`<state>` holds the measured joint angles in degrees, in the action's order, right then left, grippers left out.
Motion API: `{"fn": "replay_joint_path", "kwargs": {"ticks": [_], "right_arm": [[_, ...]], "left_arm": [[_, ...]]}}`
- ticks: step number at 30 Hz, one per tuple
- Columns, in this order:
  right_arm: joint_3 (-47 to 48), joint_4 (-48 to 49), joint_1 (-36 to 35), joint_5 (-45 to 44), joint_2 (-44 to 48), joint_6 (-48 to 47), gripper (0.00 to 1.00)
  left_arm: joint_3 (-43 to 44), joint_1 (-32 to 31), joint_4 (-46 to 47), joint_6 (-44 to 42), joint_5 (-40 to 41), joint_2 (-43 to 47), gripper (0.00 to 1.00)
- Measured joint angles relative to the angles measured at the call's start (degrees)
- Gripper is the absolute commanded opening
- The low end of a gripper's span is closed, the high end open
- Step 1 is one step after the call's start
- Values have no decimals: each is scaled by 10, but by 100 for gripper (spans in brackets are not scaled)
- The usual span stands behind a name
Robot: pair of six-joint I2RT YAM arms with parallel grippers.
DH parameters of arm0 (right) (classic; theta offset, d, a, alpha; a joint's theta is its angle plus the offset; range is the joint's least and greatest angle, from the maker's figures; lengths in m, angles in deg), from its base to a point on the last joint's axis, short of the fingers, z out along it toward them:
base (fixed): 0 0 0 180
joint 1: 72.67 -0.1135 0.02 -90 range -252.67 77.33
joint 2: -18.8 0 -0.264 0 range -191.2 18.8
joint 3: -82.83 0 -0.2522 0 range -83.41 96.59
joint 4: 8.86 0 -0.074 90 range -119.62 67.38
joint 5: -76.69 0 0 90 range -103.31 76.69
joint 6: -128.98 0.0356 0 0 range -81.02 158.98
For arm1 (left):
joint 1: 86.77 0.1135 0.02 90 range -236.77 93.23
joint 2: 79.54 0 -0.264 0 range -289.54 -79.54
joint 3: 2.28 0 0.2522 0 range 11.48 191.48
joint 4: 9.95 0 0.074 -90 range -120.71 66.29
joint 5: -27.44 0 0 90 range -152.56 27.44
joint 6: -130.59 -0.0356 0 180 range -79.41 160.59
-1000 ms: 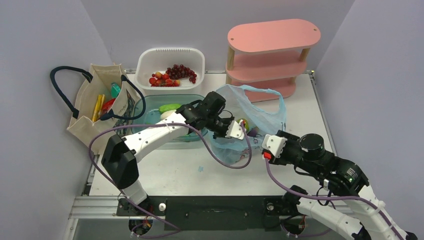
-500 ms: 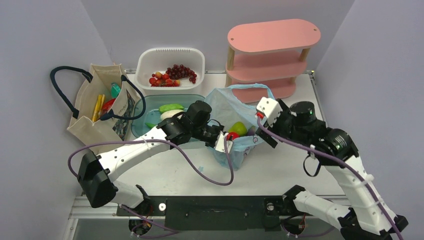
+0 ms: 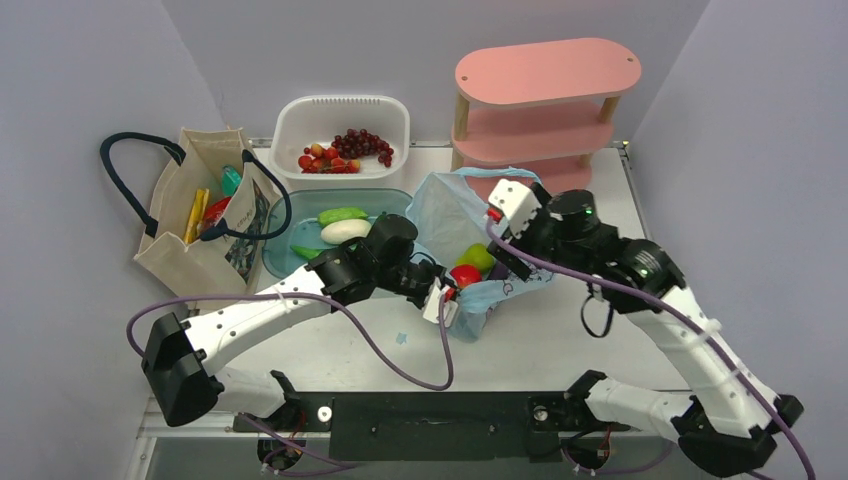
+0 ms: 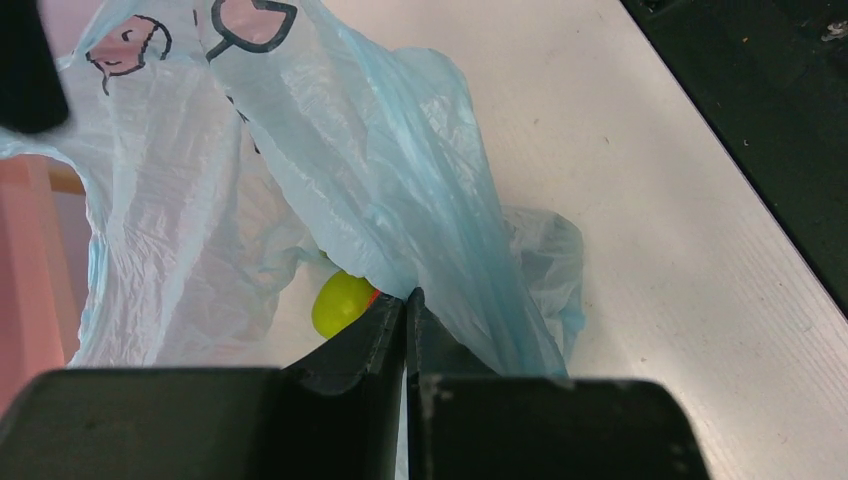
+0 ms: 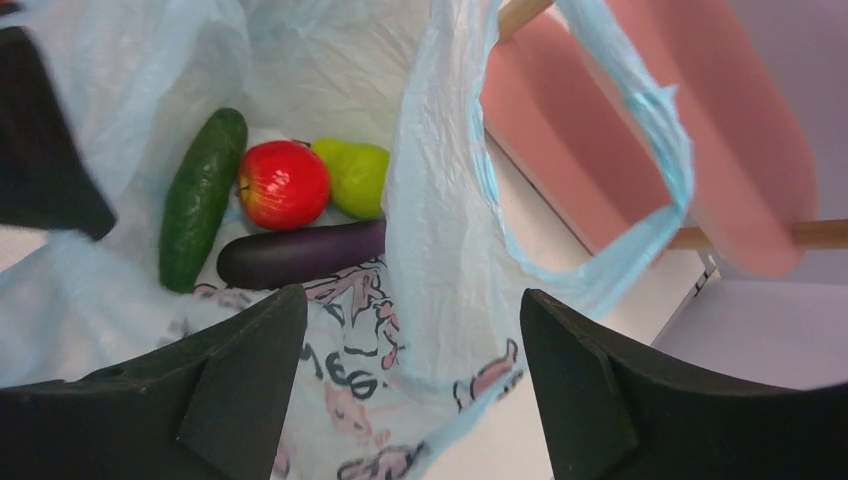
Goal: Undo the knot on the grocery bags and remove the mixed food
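The light blue grocery bag [image 3: 440, 215] lies open in the middle of the table, and no knot shows. My left gripper [image 4: 407, 297] is shut on the bag's near rim [image 3: 447, 300]. My right gripper [image 5: 410, 300] hangs open over the bag's right side [image 3: 505, 262], with a loose wall of plastic between its fingers. Inside lie a red fruit [image 5: 283, 184], a green pear [image 5: 358, 175], a purple eggplant [image 5: 300, 254] and a cucumber [image 5: 200, 200]. The beige canvas tote [image 3: 195, 255] at the left holds snack packets [image 3: 205, 210].
A white slotted basket [image 3: 340, 105] with grapes [image 3: 362, 143] stands at the back. A teal tub [image 3: 278, 262] sits between the tote and the blue bag. A pink shelf [image 3: 545, 70] stands right behind the bag, with one bag handle loop [image 5: 640, 200] against it.
My right gripper opened and swung from the near right up over the bag's right side. The left gripper shut on the near rim and drew it toward me, widening the mouth.
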<state>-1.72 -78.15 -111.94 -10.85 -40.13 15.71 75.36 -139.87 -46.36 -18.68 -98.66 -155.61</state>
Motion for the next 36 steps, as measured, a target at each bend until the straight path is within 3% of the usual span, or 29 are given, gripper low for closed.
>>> {"fn": "replay_joint_path", "kwargs": {"ticks": [11, 14, 16, 18, 19, 25, 29, 36], "right_arm": [[-96, 136, -20, -138, -144, 23, 78], [-114, 170, -20, -150, -157, 22, 70], [-126, 190, -15, -158, -169, 16, 46], [-127, 196, -4, -160, -182, 12, 4], [-124, 195, 9, -156, -187, 13, 0], [-23, 122, 141, -14, -200, 50, 0], [-12, 79, 235, 107, -134, 88, 0], [-65, 22, 416, 247, 13, 129, 0]], "left_arm": [[-22, -22, 8, -1, 26, 26, 0], [-30, -31, 10, -1, 35, 37, 0], [-36, -38, 9, -2, 40, 45, 0], [-45, -47, 6, -13, 45, 56, 0], [-50, -52, 0, -21, 47, 63, 0], [-108, -76, -65, -121, 83, 129, 0], [-127, -66, -115, -187, 120, 155, 0], [-129, 31, -128, -273, 156, 150, 0]]}}
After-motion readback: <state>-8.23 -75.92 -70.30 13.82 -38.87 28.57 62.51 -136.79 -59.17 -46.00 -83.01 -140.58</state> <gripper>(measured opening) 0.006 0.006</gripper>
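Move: The right hand, open and empty, has the grocery bag's far right rim about 10 cm ahead of it, level sideways and some 12 cm lower. In the bag, the tomato sits about 7 cm ahead, 7 cm left and 28 cm below that hand; the green pepper lies around 3 cm farther out and 3 cm right of the tomato. From the left hand, already pinching the bag's near rim, the far right rim is about 14 cm ahead, 12 cm right and slightly lower, and the blue basin some 17 cm ahead, 20 cm left and 19 cm below. Down and forward, the right hand dives about 15 cm to the bag's far right rim, its fingers shutting on the plastic; it then rises some 10 cm, heading right and back and turning clockwise to pull that rim away from the left hand. The left hand keeps its pinch, easing back about 5 cm, then swings left and down towards the basin's side, coming forward again at the end as its wrist tilts. ##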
